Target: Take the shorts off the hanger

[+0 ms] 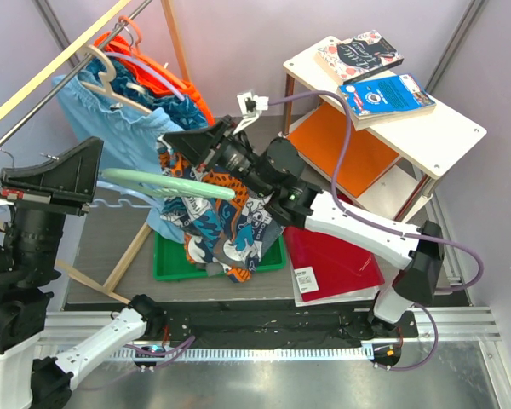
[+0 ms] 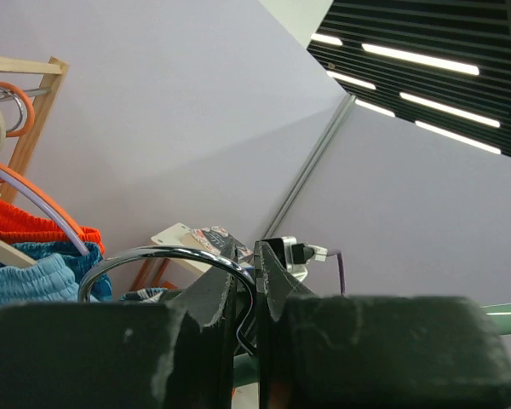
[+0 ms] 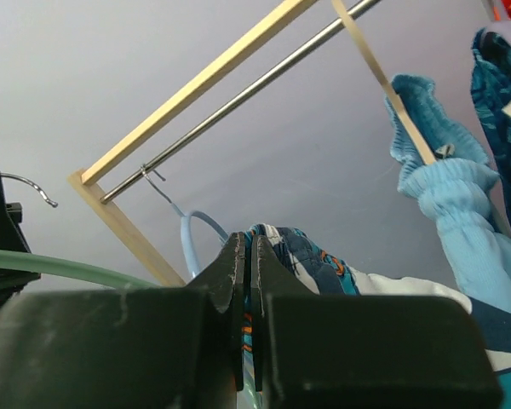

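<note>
The floral shorts [image 1: 226, 230], dark blue, orange and white, hang in a bunch from a pale green hanger [image 1: 166, 186] held level in the air. My left gripper [image 1: 94, 170] is at the hanger's left end. In the left wrist view this gripper [image 2: 247, 281] is shut on the hanger's chrome hook [image 2: 170, 253]. My right gripper [image 1: 172, 143] is at the top of the shorts, just above the hanger. In the right wrist view it [image 3: 248, 256] is shut on a fold of the floral cloth [image 3: 311, 256], and the green hanger [image 3: 51, 266] passes on its left.
A wooden clothes rack [image 1: 60, 64] with a metal rail holds light blue [image 1: 102, 111] and orange [image 1: 166, 77] garments on hangers at the back left. A green tray [image 1: 175, 264] and a red folder [image 1: 341, 256] lie below. A white side table [image 1: 426, 128] with books stands right.
</note>
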`<state>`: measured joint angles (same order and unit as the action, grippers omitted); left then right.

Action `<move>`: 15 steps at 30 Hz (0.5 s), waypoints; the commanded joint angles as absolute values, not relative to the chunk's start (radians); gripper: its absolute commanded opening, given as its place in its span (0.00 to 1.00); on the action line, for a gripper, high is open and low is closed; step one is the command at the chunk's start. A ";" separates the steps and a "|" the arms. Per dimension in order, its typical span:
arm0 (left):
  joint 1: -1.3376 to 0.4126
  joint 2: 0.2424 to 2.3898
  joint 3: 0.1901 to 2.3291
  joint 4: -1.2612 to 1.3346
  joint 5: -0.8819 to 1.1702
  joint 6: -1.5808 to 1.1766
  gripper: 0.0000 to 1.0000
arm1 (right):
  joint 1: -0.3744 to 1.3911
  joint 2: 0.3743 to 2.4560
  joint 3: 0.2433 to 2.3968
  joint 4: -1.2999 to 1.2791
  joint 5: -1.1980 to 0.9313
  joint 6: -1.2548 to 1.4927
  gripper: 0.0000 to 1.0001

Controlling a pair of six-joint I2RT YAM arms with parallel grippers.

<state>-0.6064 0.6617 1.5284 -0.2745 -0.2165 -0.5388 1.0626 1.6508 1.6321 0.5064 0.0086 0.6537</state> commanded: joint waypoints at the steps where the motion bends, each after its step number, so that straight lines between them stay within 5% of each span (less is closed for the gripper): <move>1: -0.601 0.649 1.525 -0.230 -0.229 -0.532 0.01 | 1.013 1.546 1.493 0.621 0.043 0.724 0.01; 15: -0.601 0.635 1.508 -0.232 -0.225 -0.532 0.01 | 0.968 1.442 1.117 0.367 0.095 0.643 0.01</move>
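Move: My right hand still pinches the waist end of the patterned shorts. The green tray they are going to is about 50 cm below this hand, 6 cm to its right and roughly level with it front to back. The green hanger's free end is some 10 cm to the right, 8 cm nearer me and a little lower; the light blue shorts hang about 12 cm left and 9 cm farther out. From my left hand, the tray lies around 9 cm ahead, 15 cm right and 60 cm down. I drop my right hand quickly, about 15 cm, drifting some 5 cm right and 4 cm forward on the far side of the green hanger, and bring the patterned shorts down towards the tray with the fingers still shut on them. The wrist tips the upward-pointing fingers nearer to level and turns slightly clockwise. My left hand stays put, keeping the green hanger by its hook. ##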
